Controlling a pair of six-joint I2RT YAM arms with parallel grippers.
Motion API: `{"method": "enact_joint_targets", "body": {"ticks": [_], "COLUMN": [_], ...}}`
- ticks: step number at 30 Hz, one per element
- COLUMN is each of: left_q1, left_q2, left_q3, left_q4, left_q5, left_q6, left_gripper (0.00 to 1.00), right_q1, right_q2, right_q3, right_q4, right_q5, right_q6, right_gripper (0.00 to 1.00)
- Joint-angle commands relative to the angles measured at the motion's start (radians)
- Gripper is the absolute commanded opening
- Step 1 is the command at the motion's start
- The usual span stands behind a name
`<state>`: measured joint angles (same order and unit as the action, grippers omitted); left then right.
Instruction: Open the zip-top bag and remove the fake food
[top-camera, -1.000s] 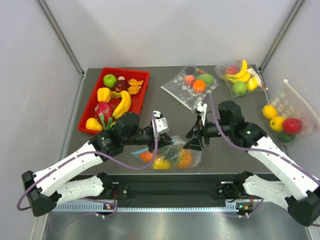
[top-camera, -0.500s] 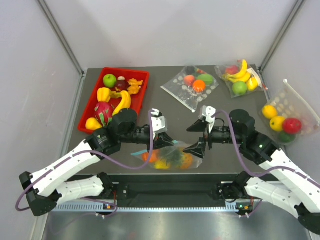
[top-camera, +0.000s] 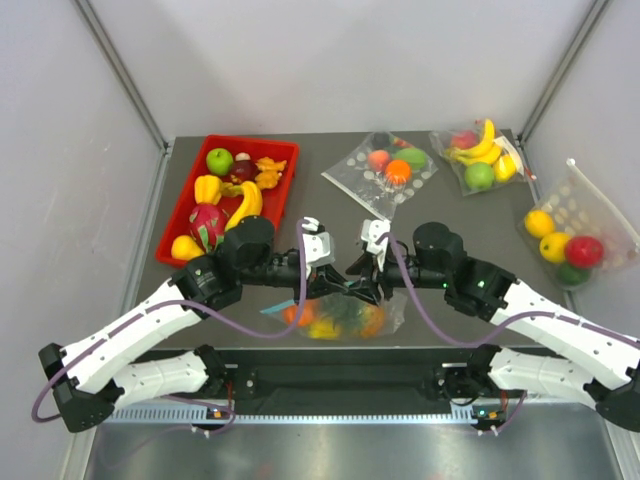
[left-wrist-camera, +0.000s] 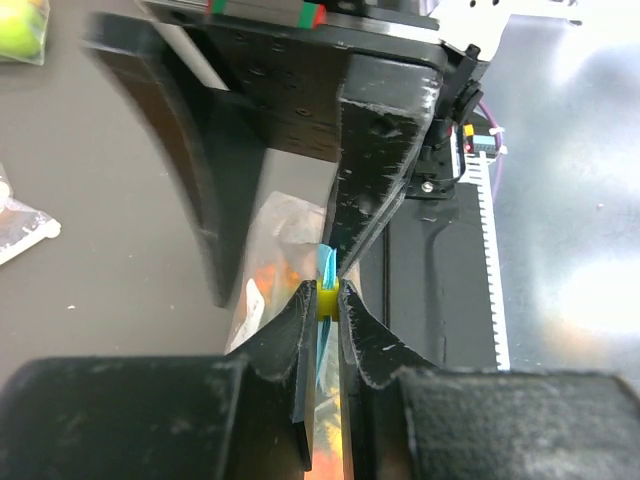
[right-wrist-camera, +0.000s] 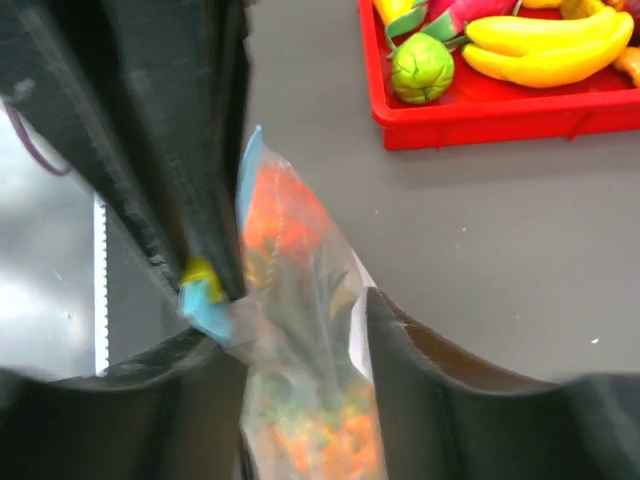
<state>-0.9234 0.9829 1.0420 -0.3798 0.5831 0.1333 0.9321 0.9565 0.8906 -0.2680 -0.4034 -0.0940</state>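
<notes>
The zip-top bag (top-camera: 345, 315) lies near the table's front edge, clear and crinkly, with the fake food (top-camera: 372, 320) showing orange, yellow and green inside. My left gripper (top-camera: 338, 283) is shut on the yellow slider (left-wrist-camera: 328, 300) of the teal zip strip (left-wrist-camera: 325, 265). My right gripper (top-camera: 362, 285) faces it from the right. In the right wrist view its jaws stand apart on either side of the bag (right-wrist-camera: 300, 330), beside the teal strip (right-wrist-camera: 205, 300). The right gripper (right-wrist-camera: 295, 320) does not visibly squeeze the plastic. Orange fruit (right-wrist-camera: 280, 215) shows through the bag.
A red tray (top-camera: 175, 225) with bananas, a dragon fruit and a green apple stands at the back left. A dotted bag (top-camera: 385, 170), a bag with bananas (top-camera: 480, 155) and another fruit bag (top-camera: 570, 235) lie at the back and right. The table's front edge is just in front of the zip-top bag.
My right gripper drew back to the right with wide jaws, then moved left to the bag's mouth, and its jaws narrowed. The left gripper kept its grip in place.
</notes>
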Motion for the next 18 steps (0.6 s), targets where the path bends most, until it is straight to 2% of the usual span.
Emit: {"method": "enact_joint_targets", "body": {"ticks": [1,3,4,14,18], "left_q1": [0.003,0.003,0.004,0.011,0.015], "left_q2": [-0.003,-0.001,-0.001,-0.041,-0.04], "left_q3": [0.024,0.021,0.016,-0.022,-0.037], "left_q4": [0.027,0.028,0.03,0.022,0.022], "left_q5": [0.034,0.032,0.026,-0.155,-0.152], "left_q6": [0.005,0.005,0.006,0.031,0.029], "left_gripper": [0.0,0.0,0.0,0.0,0.0], "right_q1": [0.017,0.016,0.017,0.017,0.016], "right_q2": [-0.01,-0.024,-0.031,-0.14,-0.182], "right_q3": [0.008,0.004,0.001,-0.064,-0.084], "right_q4": [0.078,0.084,0.087,0.081,0.084], "right_q5": [0.041,0.046,0.049,0.043,0.043], "right_q6": [-0.013,-0.01,-0.007,0.014,0.031], "right_gripper": [0.4,0.07,0.0,0.0,0.0]}}
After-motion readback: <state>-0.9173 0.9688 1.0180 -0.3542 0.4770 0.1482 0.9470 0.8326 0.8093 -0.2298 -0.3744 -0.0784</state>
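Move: The left gripper already pinches the yellow slider; the blue zip end sticks out about 2 cm to its right, level with it. From the half-open right fingertips, that zip end lies roughly 2 cm back and 1 cm left, at the same height. Inside the bag, some 10 cm below the right hand, the round orange fruit lies about 7 cm back and 13 cm left, the textured orange food about 8 cm back and 3 cm right. Close the right gripper fully on the edge of the bag's mouth at the zip end, then draw it about 1.5 cm right and 1 cm back, away from the slider. Meanwhile keep the left pinch on the slider and ease the left hand forward about 2 cm, turning it some 5 degrees counter-clockwise. ##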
